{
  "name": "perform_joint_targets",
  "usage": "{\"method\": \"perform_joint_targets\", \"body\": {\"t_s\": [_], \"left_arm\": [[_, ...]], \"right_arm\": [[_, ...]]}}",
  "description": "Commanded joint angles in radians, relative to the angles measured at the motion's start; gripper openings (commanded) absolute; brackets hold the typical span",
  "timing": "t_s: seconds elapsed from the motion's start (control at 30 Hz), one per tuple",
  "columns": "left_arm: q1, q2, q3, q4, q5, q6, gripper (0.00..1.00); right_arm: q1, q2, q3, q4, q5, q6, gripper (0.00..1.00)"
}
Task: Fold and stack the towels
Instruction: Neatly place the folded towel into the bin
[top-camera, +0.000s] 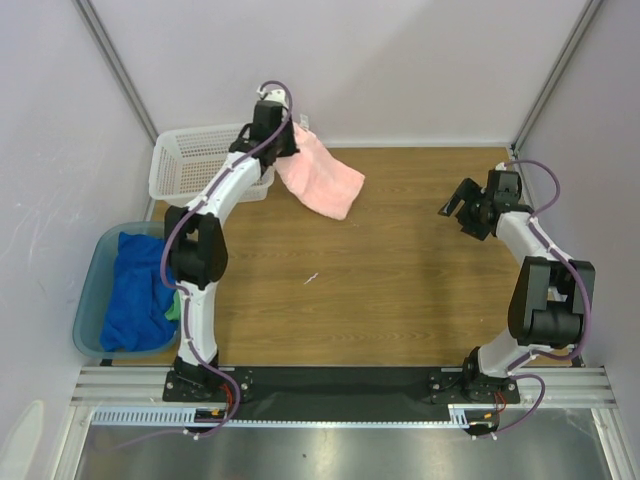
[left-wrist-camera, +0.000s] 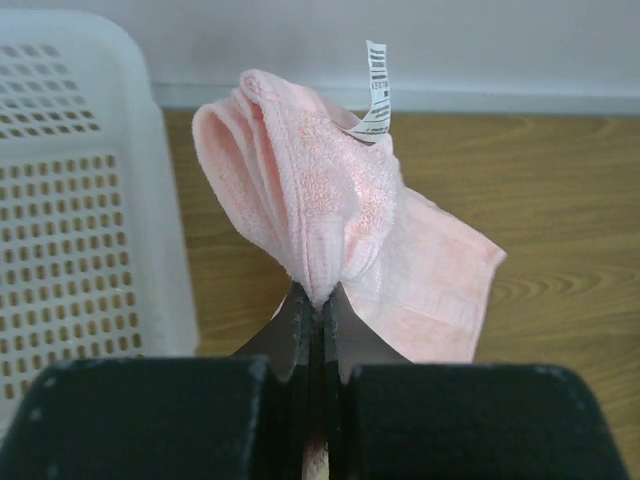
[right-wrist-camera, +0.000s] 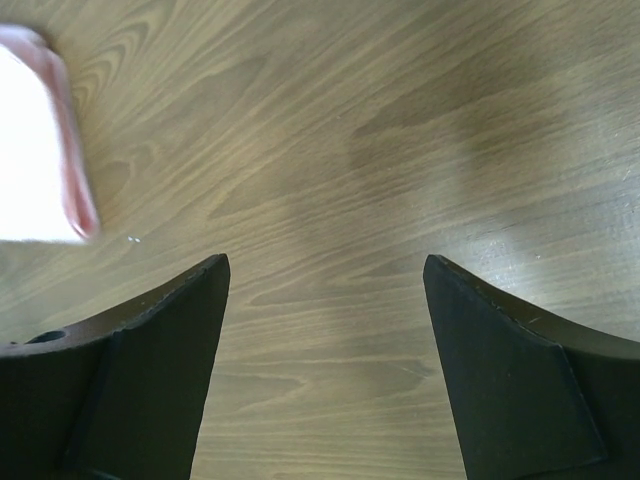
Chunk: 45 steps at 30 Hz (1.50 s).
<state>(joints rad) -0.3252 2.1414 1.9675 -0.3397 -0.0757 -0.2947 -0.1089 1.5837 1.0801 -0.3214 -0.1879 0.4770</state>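
Observation:
My left gripper (top-camera: 290, 135) is shut on a bunched edge of the pale pink towel (top-camera: 322, 178) at the back of the table, beside the basket. The towel hangs from it and drapes onto the wood to the right. In the left wrist view the pink towel (left-wrist-camera: 330, 230) rises from the closed left gripper (left-wrist-camera: 318, 300), a white label sticking up from it. A royal blue towel (top-camera: 135, 290) lies crumpled in the tub, with a sliver of green towel (top-camera: 173, 308) beside it. My right gripper (top-camera: 455, 207) hovers open over bare wood at the right; the right gripper (right-wrist-camera: 327, 275) holds nothing.
A white perforated basket (top-camera: 185, 165) stands at the back left, just left of my left gripper. The translucent teal tub (top-camera: 92, 300) sits on the table at the front left. White walls enclose the wooden table (top-camera: 400, 290) on three sides.

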Motion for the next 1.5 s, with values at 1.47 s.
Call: {"method": "perform_joint_targets", "body": {"t_s": [1.47], "left_arm": [[0.532,0.054,-0.029,0.053,0.084,0.135,0.00]], "right_arm": [[0.132,0.245,0.273,-0.094,0.162,0.006,0.85]]}}
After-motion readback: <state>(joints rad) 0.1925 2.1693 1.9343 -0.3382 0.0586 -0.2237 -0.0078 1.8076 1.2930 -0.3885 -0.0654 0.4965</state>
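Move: The left hand holds the folded pink towel by one end, hanging, with the white bin's middle about 24 cm to its left, roughly level with it in reach and some 13 cm below. The blue tub stands about 45 cm to that hand's left and 32 cm back, also lower. From the empty right hand the bin lies about 70 cm left, 16 cm ahead and slightly below. Sweeping left almost 30 cm with the towel still pinched, the left hand crosses the bin's right wall and comes over its inside, edging forward and rising some 3 cm on the way, then sinking about 6 cm late on. The wrist swings about 20 degrees counter-clockwise. The open right hand drifts forward and a little left and down over bare table. ##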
